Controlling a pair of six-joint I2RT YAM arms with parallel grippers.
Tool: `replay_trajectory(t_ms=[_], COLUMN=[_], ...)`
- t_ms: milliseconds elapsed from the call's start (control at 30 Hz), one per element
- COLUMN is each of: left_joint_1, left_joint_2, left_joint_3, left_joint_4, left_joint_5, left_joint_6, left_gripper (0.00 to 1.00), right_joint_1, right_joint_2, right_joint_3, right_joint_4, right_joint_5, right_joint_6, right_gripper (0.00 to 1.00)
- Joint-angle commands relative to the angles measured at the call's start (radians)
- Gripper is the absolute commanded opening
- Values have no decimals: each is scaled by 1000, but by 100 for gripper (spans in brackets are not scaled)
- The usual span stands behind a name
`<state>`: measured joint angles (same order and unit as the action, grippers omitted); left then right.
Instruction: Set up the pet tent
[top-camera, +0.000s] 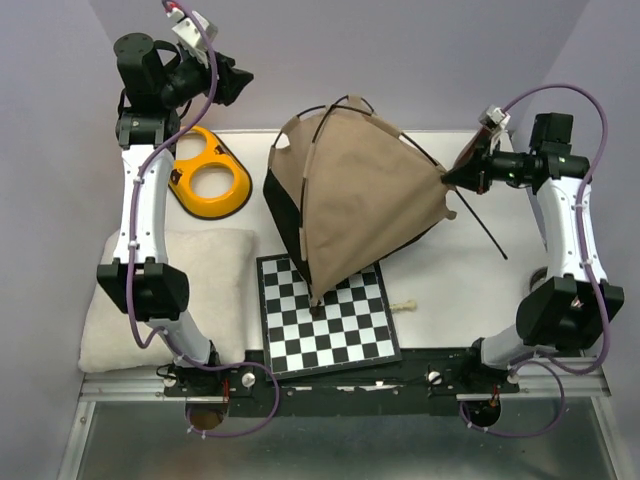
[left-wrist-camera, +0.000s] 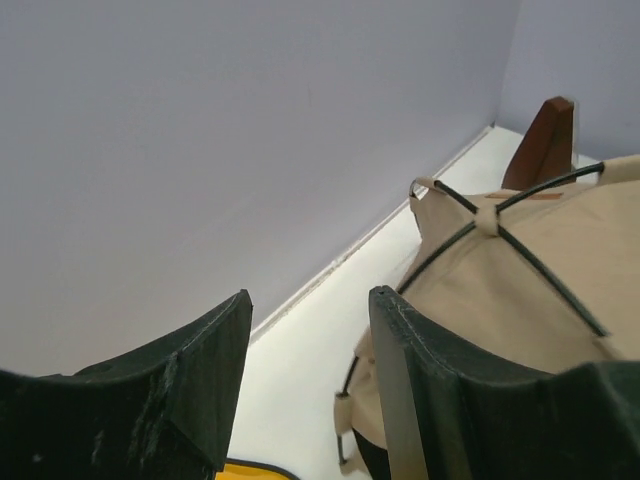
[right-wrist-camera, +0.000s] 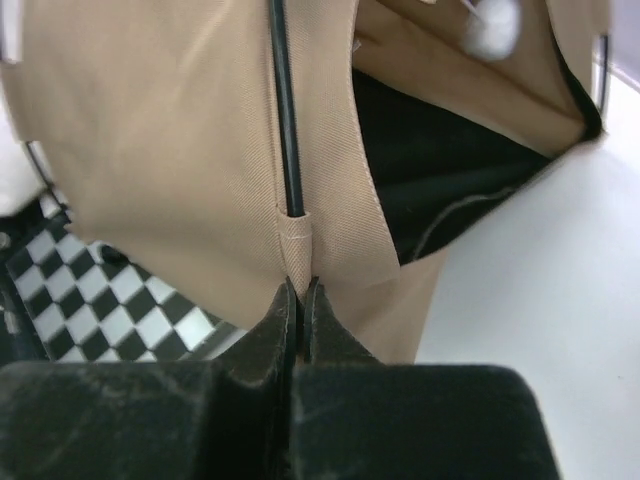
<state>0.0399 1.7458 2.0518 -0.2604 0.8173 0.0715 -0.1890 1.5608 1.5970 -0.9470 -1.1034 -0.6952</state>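
Observation:
The pet tent (top-camera: 355, 195) is tan fabric with black lining and two thin black poles crossing near its top; it stands raised over the far part of the chessboard (top-camera: 325, 315). My right gripper (top-camera: 447, 178) is shut on the tent's right corner, pinching the fabric pocket (right-wrist-camera: 298, 245) at the pole's end. In the right wrist view the tent's black inside (right-wrist-camera: 440, 180) and a blurred white pom-pom (right-wrist-camera: 495, 22) show. My left gripper (top-camera: 240, 82) hangs open at the far left, apart from the tent. Between its fingers (left-wrist-camera: 205, 380) I see wall, table, a bit of the yellow object and the tent's edge; most of the tent (left-wrist-camera: 530, 280) lies to their right.
A yellow two-holed object (top-camera: 212, 175) lies at the far left. A fluffy white cushion (top-camera: 210, 290) sits at the left front. A small white piece (top-camera: 403, 306) rests right of the board. The purple wall (left-wrist-camera: 200, 150) stands close behind the left gripper.

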Motion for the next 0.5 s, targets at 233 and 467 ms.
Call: replay_trajectory(t_ms=[233, 467], left_joint_1=[-15, -234], left_joint_2=[-170, -362], left_joint_3=[-123, -535], left_joint_4=[4, 120], left_joint_5=[-30, 60], left_joint_6=[-190, -391], left_gripper=[62, 61], right_joint_1=[42, 224], right_joint_2=[-228, -266], right_joint_3=[-357, -439], right_joint_4=[894, 1051], right_joint_5=[29, 255], right_joint_6=[1100, 1189], right_gripper=[1, 1])
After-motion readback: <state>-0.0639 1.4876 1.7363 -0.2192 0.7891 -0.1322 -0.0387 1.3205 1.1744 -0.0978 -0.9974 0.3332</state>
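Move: The tent is the left hand's target; its middle lies about 22 cm to the right of that empty hand, 12 cm back and some 25 cm below. From the left hand, the yellow feeder stands roughly 11 cm left, 3 cm ahead, and the chessboard 16 cm right, 30 cm back, both about 45 cm down. The right hand already pinches the tent's right corner and pole sleeve, with the tent's middle about 17 cm left, level fore and aft, and some 5 cm lower; the brown wedge is 7 cm right of this hand, 12 cm ahead and 20 cm down. Keeping its pinch on the corner sleeve, the right hand carries it about 6 cm left and 3 cm up, most of the leftward travel coming late, while the wrist swings some 25 degrees so the fingers tip upward and turn a little clockwise. The left hand, fingers staying open and empty, draws back about 8 cm towards the tent, rising 4 cm before sinking again and swinging 5 cm right as it tips slightly down. ##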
